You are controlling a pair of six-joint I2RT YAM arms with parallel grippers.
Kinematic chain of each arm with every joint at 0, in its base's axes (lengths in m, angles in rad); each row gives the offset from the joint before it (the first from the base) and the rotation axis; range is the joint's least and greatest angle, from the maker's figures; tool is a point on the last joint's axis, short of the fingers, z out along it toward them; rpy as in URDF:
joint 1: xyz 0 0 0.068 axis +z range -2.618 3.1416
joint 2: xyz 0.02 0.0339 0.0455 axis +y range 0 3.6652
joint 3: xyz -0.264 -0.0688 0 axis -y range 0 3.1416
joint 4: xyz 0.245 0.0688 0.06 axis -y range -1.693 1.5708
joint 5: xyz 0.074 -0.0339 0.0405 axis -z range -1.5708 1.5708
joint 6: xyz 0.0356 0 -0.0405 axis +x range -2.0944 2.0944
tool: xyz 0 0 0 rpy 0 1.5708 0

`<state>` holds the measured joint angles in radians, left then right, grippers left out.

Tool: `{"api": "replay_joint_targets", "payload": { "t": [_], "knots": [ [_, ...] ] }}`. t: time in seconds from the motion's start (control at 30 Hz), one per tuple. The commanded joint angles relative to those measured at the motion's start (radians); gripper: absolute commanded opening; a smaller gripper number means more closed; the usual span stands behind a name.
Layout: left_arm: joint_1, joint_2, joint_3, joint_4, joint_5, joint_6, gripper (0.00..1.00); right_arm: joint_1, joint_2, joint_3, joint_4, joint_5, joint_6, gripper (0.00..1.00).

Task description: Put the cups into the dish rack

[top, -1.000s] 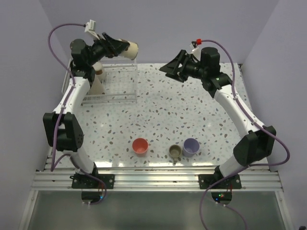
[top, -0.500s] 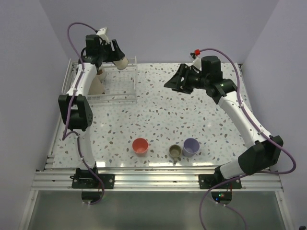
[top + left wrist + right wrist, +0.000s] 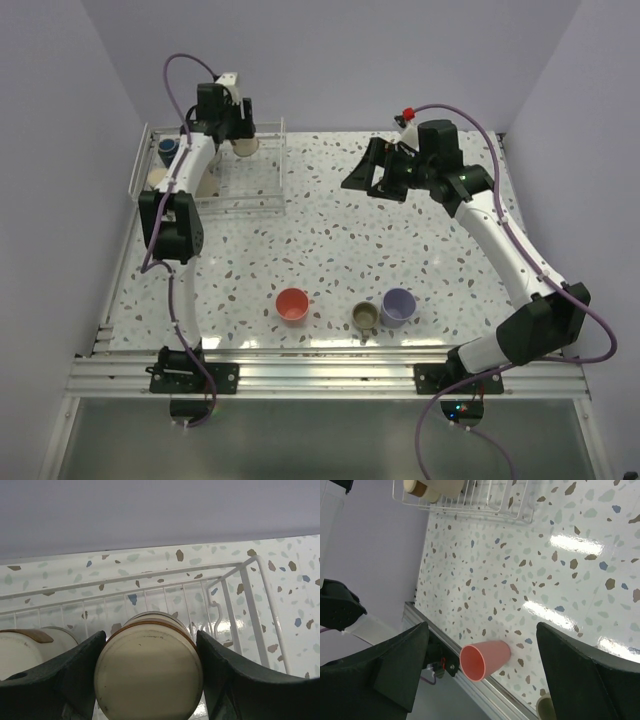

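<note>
My left gripper [image 3: 241, 137] is shut on a beige cup with a brown band [image 3: 149, 672] and holds it bottom-toward-camera, low over the back right part of the white wire dish rack [image 3: 262, 200]. Another beige cup [image 3: 35, 647] lies in the rack to its left. A dark blue cup [image 3: 168, 148] sits at the rack's far left. A red cup [image 3: 292, 305], an olive cup [image 3: 365, 317] and a lavender cup [image 3: 399, 306] stand near the table's front edge. My right gripper [image 3: 366, 172] is open and empty, high over the table middle; its wrist view shows the red cup [image 3: 485, 660].
The rack's right end rails [image 3: 250, 595] stand just right of the held cup. The metal table edge rail [image 3: 470, 680] runs close in front of the red cup. Purple walls enclose the table on three sides.
My left gripper has carried the beige cup from high above the rack's right end down and left into the rack. My right gripper has dropped slightly and stayed open.
</note>
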<state>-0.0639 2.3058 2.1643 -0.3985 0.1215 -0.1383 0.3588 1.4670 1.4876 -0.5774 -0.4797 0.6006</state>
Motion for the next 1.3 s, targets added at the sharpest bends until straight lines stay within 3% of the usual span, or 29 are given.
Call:
{"api": "replay_joint_targets", "payload": {
  "t": [0.0,0.33,0.43,0.63,0.87,0.97,1.1,1.27],
  "knots": [
    [-0.017,0.035,0.077,0.023,-0.089,0.055,0.0,-0.001,0.006,0.033,-0.019,0.026,-0.036,0.92],
    [-0.022,0.101,0.097,0.073,-0.175,0.043,0.0,-0.001,0.042,0.066,-0.047,0.044,-0.068,0.94],
    [-0.022,0.11,0.097,0.084,-0.189,0.04,0.05,-0.001,0.047,0.072,-0.052,0.049,-0.073,0.94],
    [-0.022,0.121,0.097,0.092,-0.227,0.043,0.27,-0.004,0.059,0.079,-0.053,0.053,-0.079,0.95],
    [-0.022,0.112,0.091,0.104,-0.244,0.032,0.76,-0.011,0.053,0.073,-0.056,0.058,-0.082,0.96],
    [-0.022,0.096,0.091,0.109,-0.241,0.028,0.89,-0.009,0.05,0.068,-0.052,0.053,-0.078,0.96],
    [-0.022,0.063,0.092,0.115,-0.247,0.02,1.0,-0.011,0.044,0.057,-0.042,0.043,-0.071,0.96],
    [-0.02,0.0,0.111,0.113,-0.256,0.017,1.0,-0.009,0.026,0.04,-0.03,0.036,-0.064,0.96]
  ]
}}
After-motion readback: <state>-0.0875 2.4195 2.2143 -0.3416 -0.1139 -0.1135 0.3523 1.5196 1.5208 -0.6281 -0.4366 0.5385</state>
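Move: The cup is already in the left fingers, over the rack; its slot lies roughly 2 cm ahead, 2 cm left and 6 cm below that hand. Beside the slot stands the brown-banded cup, about 11 cm left and 3 cm ahead of the hand; the tall cream cup is some 10 cm left and 8 cm back, the blue mug about 22 cm left and 3 cm ahead. From the idle right hand the slot is roughly 31 cm ahead, 32 cm left, 19 cm below. The cup, held bottom-up, is lowered about 5 cm into the rack by the left hand, which eases a couple of centimetres forward and left towards the brown-banded cup while turning some 10 degrees counter-clockwise. With the drop over, the hand keeps edging left, then opens its fingers wide, lets go of the cup and starts to rise slightly. ##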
